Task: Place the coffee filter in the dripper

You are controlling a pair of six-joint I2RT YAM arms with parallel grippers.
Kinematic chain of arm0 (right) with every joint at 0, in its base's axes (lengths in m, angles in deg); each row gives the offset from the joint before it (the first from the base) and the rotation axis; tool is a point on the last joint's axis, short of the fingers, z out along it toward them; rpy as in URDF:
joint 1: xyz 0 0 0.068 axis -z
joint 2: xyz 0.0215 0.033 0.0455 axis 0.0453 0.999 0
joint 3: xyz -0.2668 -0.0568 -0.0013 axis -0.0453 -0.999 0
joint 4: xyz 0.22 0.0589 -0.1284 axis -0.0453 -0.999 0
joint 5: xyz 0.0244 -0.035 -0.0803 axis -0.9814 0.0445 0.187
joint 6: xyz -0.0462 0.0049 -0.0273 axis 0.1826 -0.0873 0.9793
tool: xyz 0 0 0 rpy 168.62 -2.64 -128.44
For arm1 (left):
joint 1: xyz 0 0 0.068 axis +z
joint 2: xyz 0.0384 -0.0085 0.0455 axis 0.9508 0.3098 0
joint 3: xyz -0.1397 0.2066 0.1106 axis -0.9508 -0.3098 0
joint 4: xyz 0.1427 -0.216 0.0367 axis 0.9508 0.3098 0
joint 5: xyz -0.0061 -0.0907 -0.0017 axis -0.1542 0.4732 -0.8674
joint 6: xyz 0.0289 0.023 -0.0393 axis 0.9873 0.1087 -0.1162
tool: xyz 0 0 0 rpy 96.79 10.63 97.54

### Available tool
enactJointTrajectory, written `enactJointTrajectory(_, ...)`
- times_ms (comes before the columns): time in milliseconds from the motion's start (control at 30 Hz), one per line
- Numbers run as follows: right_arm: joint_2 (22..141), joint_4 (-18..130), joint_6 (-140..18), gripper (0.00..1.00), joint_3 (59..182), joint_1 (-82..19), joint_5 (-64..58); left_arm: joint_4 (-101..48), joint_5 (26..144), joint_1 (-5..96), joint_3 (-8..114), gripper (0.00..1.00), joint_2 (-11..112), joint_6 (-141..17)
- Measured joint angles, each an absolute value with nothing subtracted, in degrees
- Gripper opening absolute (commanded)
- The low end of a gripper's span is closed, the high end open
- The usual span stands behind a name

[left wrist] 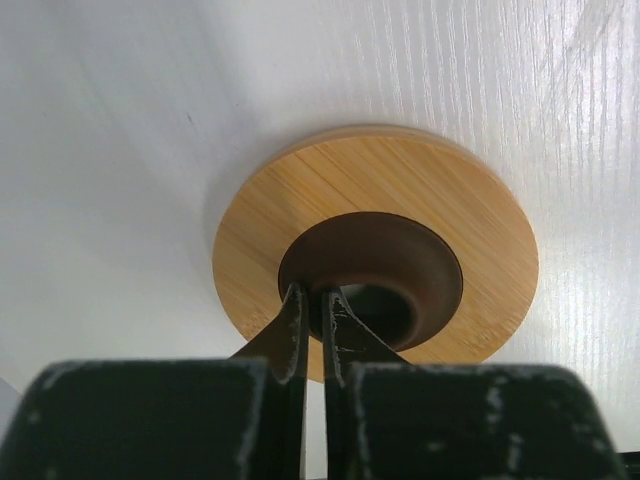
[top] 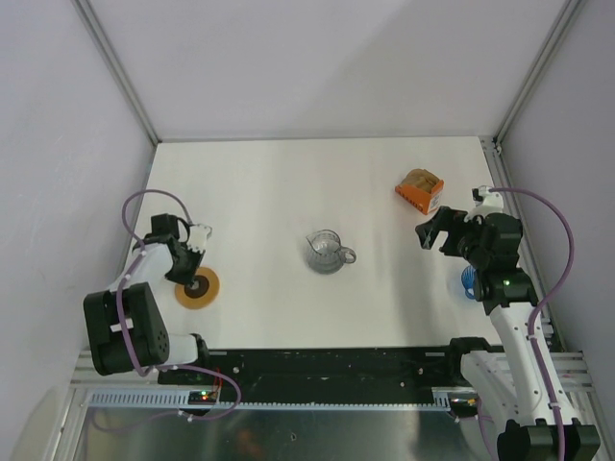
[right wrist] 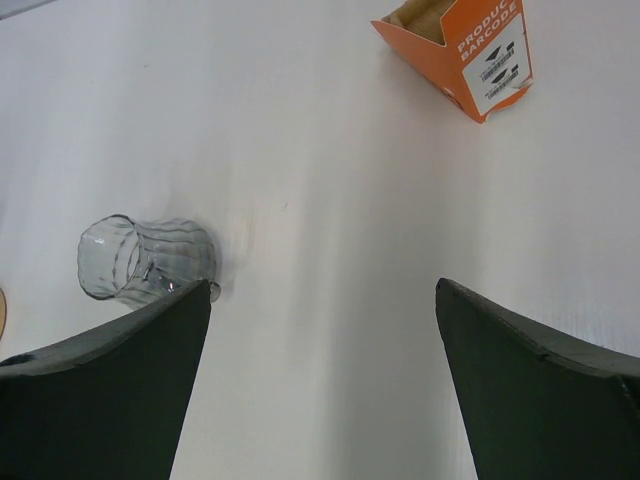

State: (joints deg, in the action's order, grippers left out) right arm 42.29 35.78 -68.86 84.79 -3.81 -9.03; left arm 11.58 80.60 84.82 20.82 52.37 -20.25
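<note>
No loose coffee filter shows in any view; brown filters are stacked in the orange box [top: 421, 189] [right wrist: 460, 50] at the far right. Something blue peeks out from behind my right arm near the table's right edge. My left gripper [top: 195, 279] [left wrist: 315, 298] is down on the dripper's flat wooden ring [top: 199, 288] [left wrist: 400, 180], its fingers [left wrist: 293, 320] pinched shut across the rim of the ring's dark centre cup. My right gripper [top: 432, 233] [right wrist: 322, 284] hangs wide open above bare table, short of the box, holding nothing.
A grey ribbed glass mug [top: 327, 252] [right wrist: 140, 258] with a handle stands mid-table, just left of my right gripper's left finger in the wrist view. White walls and metal posts enclose the table on three sides.
</note>
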Motion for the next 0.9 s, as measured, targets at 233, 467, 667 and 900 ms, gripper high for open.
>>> enactJointTrajectory(233,41.35,35.76,-69.25,0.99,84.79,-3.85,-9.03,10.36,79.22,81.76,20.98,0.0,52.04,-22.91)
enactJointTrajectory(467,41.07,34.41,-71.24,0.99,85.35,-5.97,-8.25,9.75,80.16,69.63,25.11,0.0,50.64,-24.71)
enactJointTrajectory(667,40.83,33.95,-73.34,0.99,85.99,-9.56,-5.6,12.24,80.73,63.24,34.94,0.0,49.81,-24.66)
enactJointTrajectory(900,42.62,33.95,-75.53,0.99,87.08,-16.22,-1.6,16.04,79.28,51.22,43.64,0.0,50.16,-24.6)
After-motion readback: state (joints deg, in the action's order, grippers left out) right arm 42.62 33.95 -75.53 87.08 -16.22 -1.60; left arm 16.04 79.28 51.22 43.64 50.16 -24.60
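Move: Over to the left hand's right, about 33 cm off and 7 cm farther out at roughly the same height, stands the glass pitcher. The brown dripper with its wooden collar is already pinched in that hand, its middle some 2 cm right of the fingertips. The orange box stands about 26 cm right of the pitcher and 16 cm farther out. From the right hand the pitcher lies about 23 cm left, 2 cm ahead and 18 cm below. Keeping its pinch on the left wall of the dripper's cone, the left hand lifts the dripper off the table and carries it about 17 cm right and 13 cm up towards the glass pitcher, also reaching some 8 cm forward. The wrist swings roughly 30 degrees clockwise and tips the fingers outward. The open, empty right hand drifts about 4 cm left. ##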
